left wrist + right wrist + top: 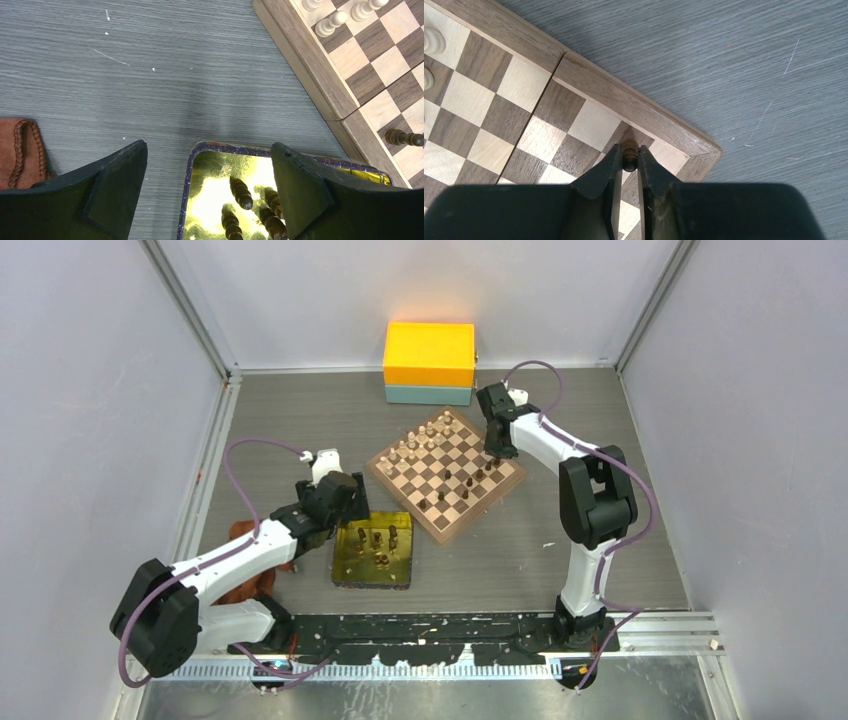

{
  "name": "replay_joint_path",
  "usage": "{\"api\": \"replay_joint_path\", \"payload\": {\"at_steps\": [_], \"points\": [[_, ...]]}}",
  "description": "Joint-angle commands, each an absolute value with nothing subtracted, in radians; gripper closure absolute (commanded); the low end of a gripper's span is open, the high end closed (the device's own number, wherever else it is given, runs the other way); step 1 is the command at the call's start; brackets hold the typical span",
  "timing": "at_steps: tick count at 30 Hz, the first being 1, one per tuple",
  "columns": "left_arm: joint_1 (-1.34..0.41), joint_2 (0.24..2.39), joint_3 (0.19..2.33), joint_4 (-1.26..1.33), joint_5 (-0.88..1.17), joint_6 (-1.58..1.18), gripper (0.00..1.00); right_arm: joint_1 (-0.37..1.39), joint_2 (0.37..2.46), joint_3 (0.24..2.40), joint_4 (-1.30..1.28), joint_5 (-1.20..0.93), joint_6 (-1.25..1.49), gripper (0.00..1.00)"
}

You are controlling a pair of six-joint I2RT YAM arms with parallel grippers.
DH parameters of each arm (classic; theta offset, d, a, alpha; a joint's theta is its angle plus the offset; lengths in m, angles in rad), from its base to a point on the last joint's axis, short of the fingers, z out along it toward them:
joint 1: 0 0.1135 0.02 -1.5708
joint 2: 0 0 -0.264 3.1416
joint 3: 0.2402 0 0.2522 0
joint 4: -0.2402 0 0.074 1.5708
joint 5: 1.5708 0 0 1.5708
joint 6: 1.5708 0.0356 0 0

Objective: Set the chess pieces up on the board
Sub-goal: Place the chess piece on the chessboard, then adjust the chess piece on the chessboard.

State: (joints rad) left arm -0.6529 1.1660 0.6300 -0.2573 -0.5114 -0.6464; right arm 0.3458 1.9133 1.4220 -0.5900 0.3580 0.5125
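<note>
The board (446, 476) lies at mid-table, with pale chessmen along its far-left side and a few dark chess pieces (470, 480) on its near-right half. My right gripper (629, 156) is shut on one dark chess piece (629, 150), holding it upright over a dark square by the board's (634, 102) right corner. My right gripper (497, 447) sits at that corner in the top view. My left gripper (207, 152) hangs open and holds nothing above the far edge of the gold tray (190, 175), where several dark chess pieces (241, 193) stand.
An orange and teal box (429, 363) stands behind the board. A brown leather pouch (19, 150) lies left of the tray. Pale pawns (330, 23) and several dark pieces (404, 137) stand on the board (320, 82) to the right of the left gripper.
</note>
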Motion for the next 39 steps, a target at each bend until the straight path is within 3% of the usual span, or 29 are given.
{"api": "replay_joint_path", "payload": {"at_steps": [1, 14, 27, 39], "points": [[-0.656, 1.169, 0.63, -0.205, -0.528, -0.647, 0.06, 0.339, 1.914, 1.468, -0.563, 0.354, 0.502, 0.85], [-0.655, 1.17, 0.63, -0.206, -0.529, -0.648, 0.06, 0.339, 1.91, 1.471, -0.566, 0.342, 0.5, 0.58], [-0.655, 1.17, 0.633, -0.201, -0.528, -0.65, 0.06, 0.347, 1.779, 1.484, -0.592, 0.361, 0.476, 0.58], [-0.656, 1.18, 0.637, -0.194, -0.519, -0.649, 0.07, 0.539, 1.661, 1.376, -0.612, 0.422, 0.511, 0.58]]}}
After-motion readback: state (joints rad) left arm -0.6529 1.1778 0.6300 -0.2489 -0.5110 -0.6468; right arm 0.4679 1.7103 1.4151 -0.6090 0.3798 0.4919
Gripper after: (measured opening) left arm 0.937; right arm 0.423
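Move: The dark pawn held in the right gripper is at its square, which lies straight below that hand, roughly 3 cm down. The next dark pawn in the row stands about 2 cm back and 2 cm left of the hand, another about 4 cm back and 4 cm left, and the board's right-hand corner is some 4 cm back and 6 cm right. From the left hand the square is roughly 12 cm ahead and 32 cm to the right. Keep the right gripper almost still over the pawn's square and part the fingers to roughly twice their gap, letting go of the dark pawn. Then lift clear by about 8 cm, swinging some 4.5 cm left and slightly back over the board late in the rise, with the fingertips tilting forward about 10 degrees. ##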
